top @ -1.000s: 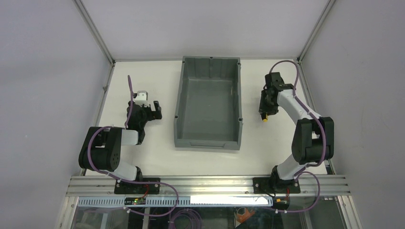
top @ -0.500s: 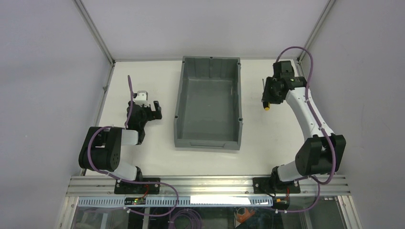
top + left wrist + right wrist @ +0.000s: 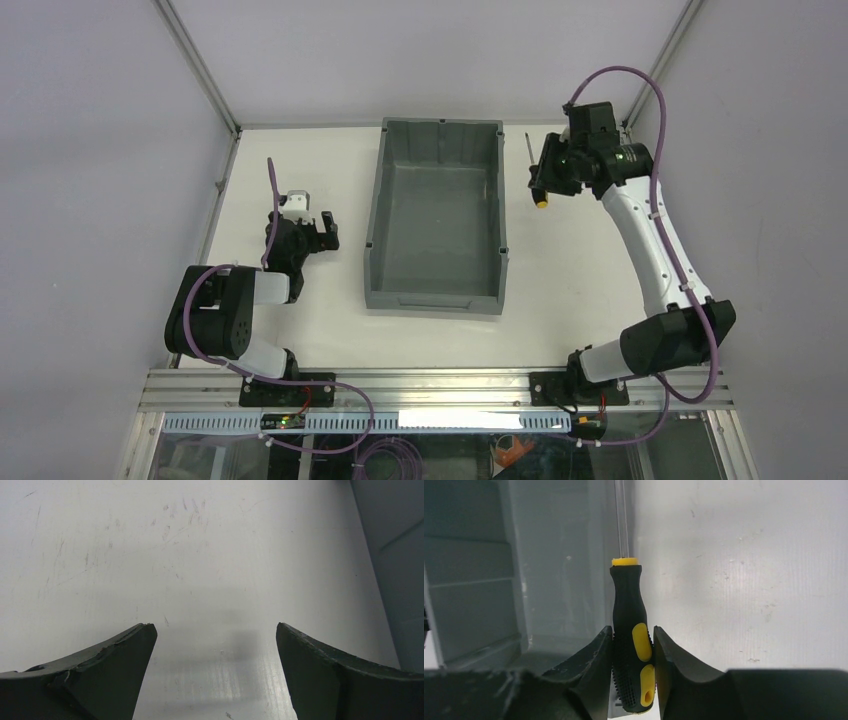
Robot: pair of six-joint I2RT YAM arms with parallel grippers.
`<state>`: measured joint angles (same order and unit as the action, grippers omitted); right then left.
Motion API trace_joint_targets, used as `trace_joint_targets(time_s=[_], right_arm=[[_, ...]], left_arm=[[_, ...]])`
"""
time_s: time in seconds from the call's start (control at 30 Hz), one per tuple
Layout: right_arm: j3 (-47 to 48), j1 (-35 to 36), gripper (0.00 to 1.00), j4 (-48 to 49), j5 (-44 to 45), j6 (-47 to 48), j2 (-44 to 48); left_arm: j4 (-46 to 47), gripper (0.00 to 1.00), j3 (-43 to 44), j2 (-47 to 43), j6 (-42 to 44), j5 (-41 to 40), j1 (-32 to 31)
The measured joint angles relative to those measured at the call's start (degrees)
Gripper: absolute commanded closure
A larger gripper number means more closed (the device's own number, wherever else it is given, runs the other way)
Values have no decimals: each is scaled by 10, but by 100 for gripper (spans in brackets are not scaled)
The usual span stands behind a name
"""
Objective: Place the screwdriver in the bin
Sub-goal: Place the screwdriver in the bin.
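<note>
My right gripper (image 3: 633,632) is shut on the black-and-yellow handle of the screwdriver (image 3: 630,605), whose thin shaft points away from the wrist. In the top view that gripper (image 3: 546,180) hangs in the air just right of the bin's far right wall, the screwdriver (image 3: 538,178) lying along it, yellow butt end nearest me. The grey bin (image 3: 383,215) stands mid-table with nothing inside. In the right wrist view the bin's outer wall (image 3: 479,580) fills the left side. My left gripper (image 3: 318,228) rests open, low over the table left of the bin.
White enclosure walls and aluminium posts (image 3: 198,70) close in the table on three sides. The bin's wall (image 3: 400,555) shows at the right edge of the left wrist view, beyond scratched white tabletop (image 3: 200,555). The right arm's purple cable (image 3: 640,90) loops above its wrist.
The right arm has stretched out, carrying the screwdriver up, farther back and leftward toward the bin's far right wall. The left arm has not moved.
</note>
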<state>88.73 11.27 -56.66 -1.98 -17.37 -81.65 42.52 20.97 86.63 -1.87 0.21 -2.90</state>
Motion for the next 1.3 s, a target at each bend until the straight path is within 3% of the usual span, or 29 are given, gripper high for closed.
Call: trace_joint_targets(time_s=[0.3, 0.67, 1.3], right_arm=[[81, 90, 100, -12, 4, -37, -23], [150, 195, 100, -14, 57, -94, -137], [127, 278, 100, 63, 167, -173, -285]], left_arm=[[0, 1, 0, 0, 0, 0, 0], [0, 1, 0, 0, 0, 0, 0], [0, 1, 0, 0, 0, 0, 0]])
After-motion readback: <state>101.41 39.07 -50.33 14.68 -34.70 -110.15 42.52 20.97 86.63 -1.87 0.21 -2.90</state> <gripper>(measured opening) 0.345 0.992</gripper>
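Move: The right hand already holds the screwdriver by its handle, shaft pointing forward, just outside the bin. The bin's middle lies about 20 cm to its left, 1 cm ahead and some 19 cm below; the bin's right rim is only about 6 cm to its left, 1 cm ahead and 12 cm down. From the idle left hand the bin's middle is around 32 cm to the right, 3 cm ahead and 2 cm higher. Leftwards in an arc, the right hand carries the screwdriver nearly 19 cm: it rises a little more at first, crosses over the bin's right rim, then sinks about 12 cm from the top of the arc towards the bin's floor near the middle, slowing sideways as it goes down. The fingers keep their pinch on the handle throughout, and the shaft still points forward. ##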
